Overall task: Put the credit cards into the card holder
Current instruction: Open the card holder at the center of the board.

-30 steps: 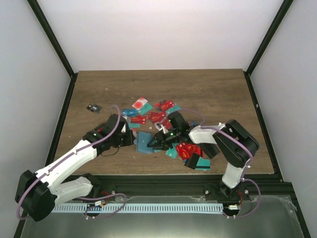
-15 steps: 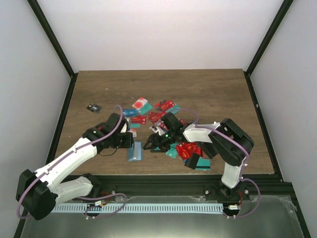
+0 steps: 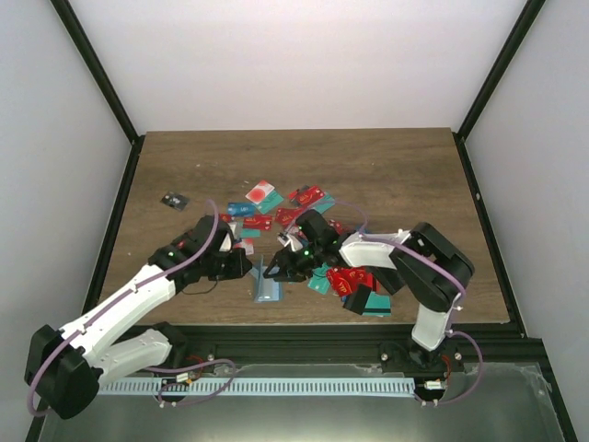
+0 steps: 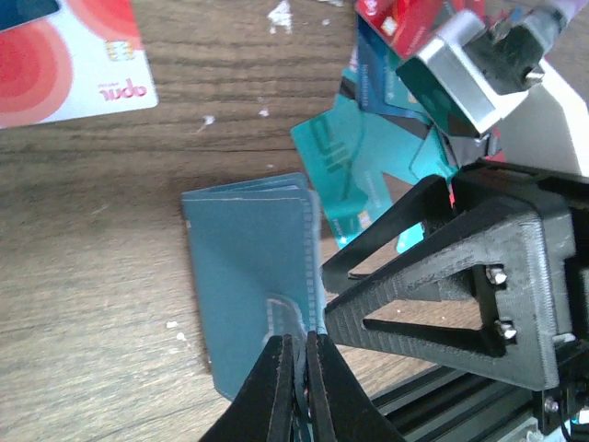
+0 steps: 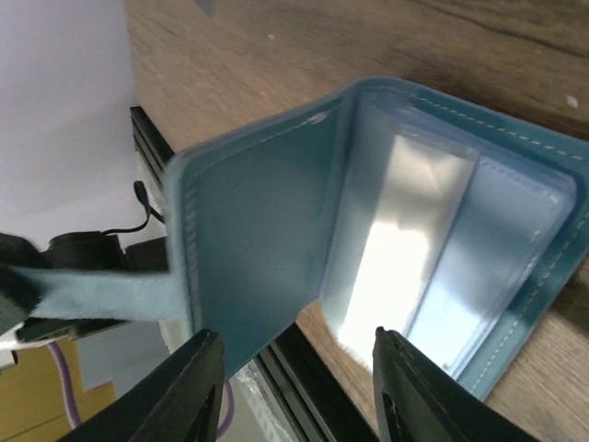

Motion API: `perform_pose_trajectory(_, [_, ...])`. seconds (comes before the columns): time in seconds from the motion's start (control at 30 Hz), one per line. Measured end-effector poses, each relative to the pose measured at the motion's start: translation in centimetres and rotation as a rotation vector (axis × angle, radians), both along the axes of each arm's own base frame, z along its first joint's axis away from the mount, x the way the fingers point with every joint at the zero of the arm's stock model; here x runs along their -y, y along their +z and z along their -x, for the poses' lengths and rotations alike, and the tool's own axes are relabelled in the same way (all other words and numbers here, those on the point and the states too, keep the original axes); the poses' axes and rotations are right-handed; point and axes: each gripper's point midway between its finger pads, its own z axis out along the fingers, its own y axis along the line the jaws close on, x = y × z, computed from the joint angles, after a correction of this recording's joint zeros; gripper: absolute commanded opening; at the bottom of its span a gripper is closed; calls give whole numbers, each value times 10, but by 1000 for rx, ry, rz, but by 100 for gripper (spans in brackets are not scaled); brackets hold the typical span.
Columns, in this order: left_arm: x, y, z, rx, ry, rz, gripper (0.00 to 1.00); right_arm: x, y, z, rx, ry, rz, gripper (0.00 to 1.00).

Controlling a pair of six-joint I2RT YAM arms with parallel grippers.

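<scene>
The card holder [image 3: 266,282] is a teal-blue bifold wallet, standing half open near the table's front edge. My left gripper [image 4: 300,361] is shut on one edge of the card holder [image 4: 247,267]. In the right wrist view the card holder [image 5: 260,249] gapes open and shows clear inner pockets [image 5: 433,249]. My right gripper [image 5: 302,387] is open just in front of that opening, with nothing held. The credit cards [image 3: 293,217] lie scattered behind both grippers, mostly red, some teal. A white card with a red blot [image 4: 66,63] and teal cards [image 4: 357,166] show in the left wrist view.
A black blocky case [image 3: 358,299] lies beside red cards [image 3: 347,277] under my right forearm. A small dark item [image 3: 172,200] sits alone at the far left. The table's front rail [image 3: 304,333] runs just below the card holder.
The card holder has slid toward the front edge and gone from lying flat to standing half open. My right gripper has moved left up to it. My left gripper has stayed shut on it.
</scene>
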Motion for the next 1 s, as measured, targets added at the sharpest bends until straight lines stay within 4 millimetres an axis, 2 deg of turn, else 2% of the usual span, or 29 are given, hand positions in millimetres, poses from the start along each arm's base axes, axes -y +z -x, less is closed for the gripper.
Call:
perform_pose_trajectory(0.13, [-9, -11, 2, -31, 47, -14, 4, -4, -21, 3, -35, 1, 32, 43])
perform_pose_trajectory(0.3, [-23, -31, 7, -92, 104, -59, 4, -7, -38, 1, -56, 3, 45, 42])
perform_pose_trajectory(0.47, [-44, -48, 14, -160, 185, -157, 4, -14, -38, -3, -48, 13, 28, 44])
perform_pose_trajectory(0.73, [-84, -86, 36, -343, 301, -399, 4, -17, -34, -2, -44, 44, 14, 47])
perform_pose_trajectory(1.0, [-97, -114, 47, -459, 314, -531, 4, -23, -22, 6, -69, 112, -44, 47])
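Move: The left fingers are already shut on the raised cover of the card holder. The holder's middle lies about 5 cm back, 4 cm to the right and roughly 9 cm below that hand; the white-and-red card lies some 5 cm ahead, 6 cm left, 12 cm below it. From the right hand, the holder's middle is about 2 cm left, 1 cm back and 5 cm down; teal cards lie 6 cm to its right, 2 cm ahead, 8 cm below. Still pinching the cover's edge, the left hand draws it down some 11 cm and out to the left about 10 cm, coming back a little as the wrist turns through some 45 degrees, its left side rising. The right hand, fingers kept about half open, first sinks onto the pocket half, then eases up slightly and leftward. ##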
